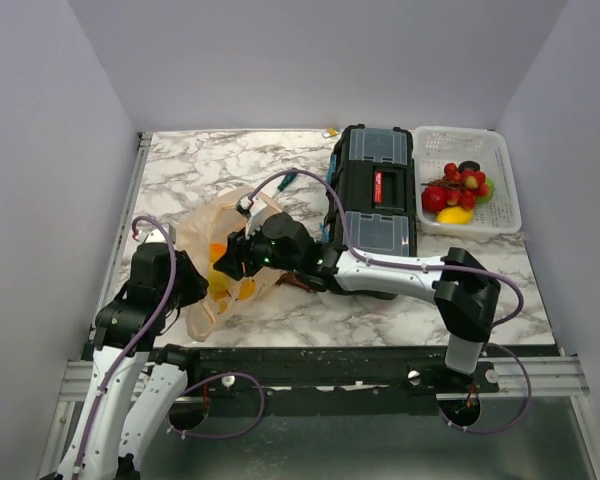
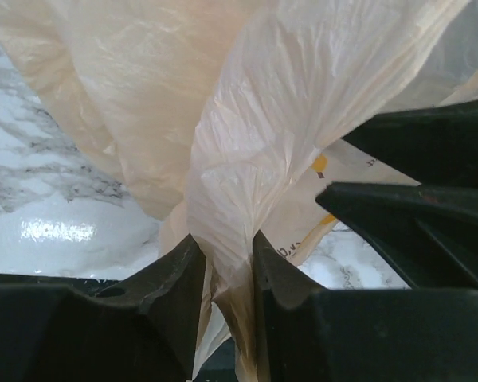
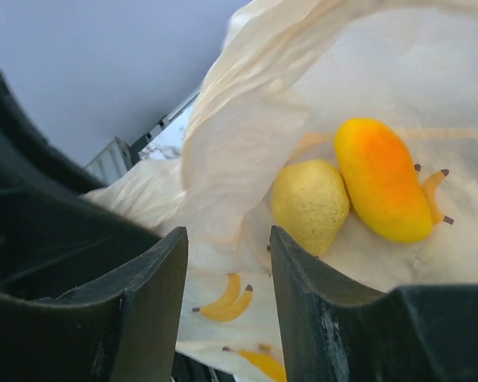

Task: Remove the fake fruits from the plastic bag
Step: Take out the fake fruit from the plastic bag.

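Note:
The peach-orange plastic bag (image 1: 212,262) lies on the marble table at the left. My left gripper (image 1: 185,285) is part open around a gathered fold of the bag (image 2: 227,263). My right gripper (image 1: 230,262) reaches into the bag's mouth, open and empty (image 3: 227,263). Inside the bag lie a yellow pear-like fruit (image 3: 309,203) and an orange-yellow oval fruit (image 3: 381,179), just beyond my right finger. Orange and yellow pieces show through the bag (image 1: 220,272). Other fruits, red berries, a red ball, a yellow oval, green and dark balls (image 1: 458,192), lie in the white basket.
A black toolbox (image 1: 374,195) stands at the centre back, right of the bag. The white perforated basket (image 1: 500,170) sits at the back right. A brown object (image 1: 298,284) lies under my right arm. White walls enclose the table.

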Robot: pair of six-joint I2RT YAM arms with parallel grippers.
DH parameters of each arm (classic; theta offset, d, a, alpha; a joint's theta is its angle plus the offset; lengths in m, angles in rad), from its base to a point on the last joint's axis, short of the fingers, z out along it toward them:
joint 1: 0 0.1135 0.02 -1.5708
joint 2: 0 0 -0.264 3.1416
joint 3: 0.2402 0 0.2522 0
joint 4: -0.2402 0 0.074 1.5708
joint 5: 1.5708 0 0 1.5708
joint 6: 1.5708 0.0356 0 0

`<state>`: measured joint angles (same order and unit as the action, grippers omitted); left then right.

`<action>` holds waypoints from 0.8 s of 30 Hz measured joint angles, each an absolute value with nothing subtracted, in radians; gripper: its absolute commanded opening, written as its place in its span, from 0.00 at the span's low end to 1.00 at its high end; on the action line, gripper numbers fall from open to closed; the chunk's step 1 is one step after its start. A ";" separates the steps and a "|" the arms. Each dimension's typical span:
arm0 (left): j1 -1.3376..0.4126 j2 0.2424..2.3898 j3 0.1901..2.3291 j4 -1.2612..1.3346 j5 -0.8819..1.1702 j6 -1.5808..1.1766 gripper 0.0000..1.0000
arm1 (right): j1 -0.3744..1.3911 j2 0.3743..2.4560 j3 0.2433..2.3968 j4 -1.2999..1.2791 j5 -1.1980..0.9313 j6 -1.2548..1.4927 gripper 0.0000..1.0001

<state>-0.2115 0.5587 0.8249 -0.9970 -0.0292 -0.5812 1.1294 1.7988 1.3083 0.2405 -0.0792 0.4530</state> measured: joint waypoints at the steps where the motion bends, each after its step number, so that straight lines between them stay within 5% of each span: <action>1: -0.212 0.559 0.825 -1.013 -0.032 -0.585 0.27 | 1.129 1.819 1.327 0.229 -0.076 0.455 0.48; 9: -0.212 0.476 0.825 -1.084 -0.068 -0.623 0.26 | 1.137 1.966 1.441 0.168 -0.048 0.441 0.50; 24: -0.212 0.427 0.816 -1.084 -0.072 -0.633 0.24 | 1.159 2.141 1.587 0.076 0.025 0.391 0.77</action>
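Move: The yellow fruit lies in the bag some 12 cm below the right hand, about 4 cm to its left and 2 cm ahead. The mango is about 8 cm ahead of the right hand and 4 cm to its left, as low. The rim pinched by the left hand is roughly 6 cm left of and 4 cm behind the right. From the left hand, the yellow fruit lies about 6 cm ahead, 3 cm right and 9 cm below. Right hand sinks about 10 cm into the bag, drifting left and opening; left, still gripping the rim, eases back. ##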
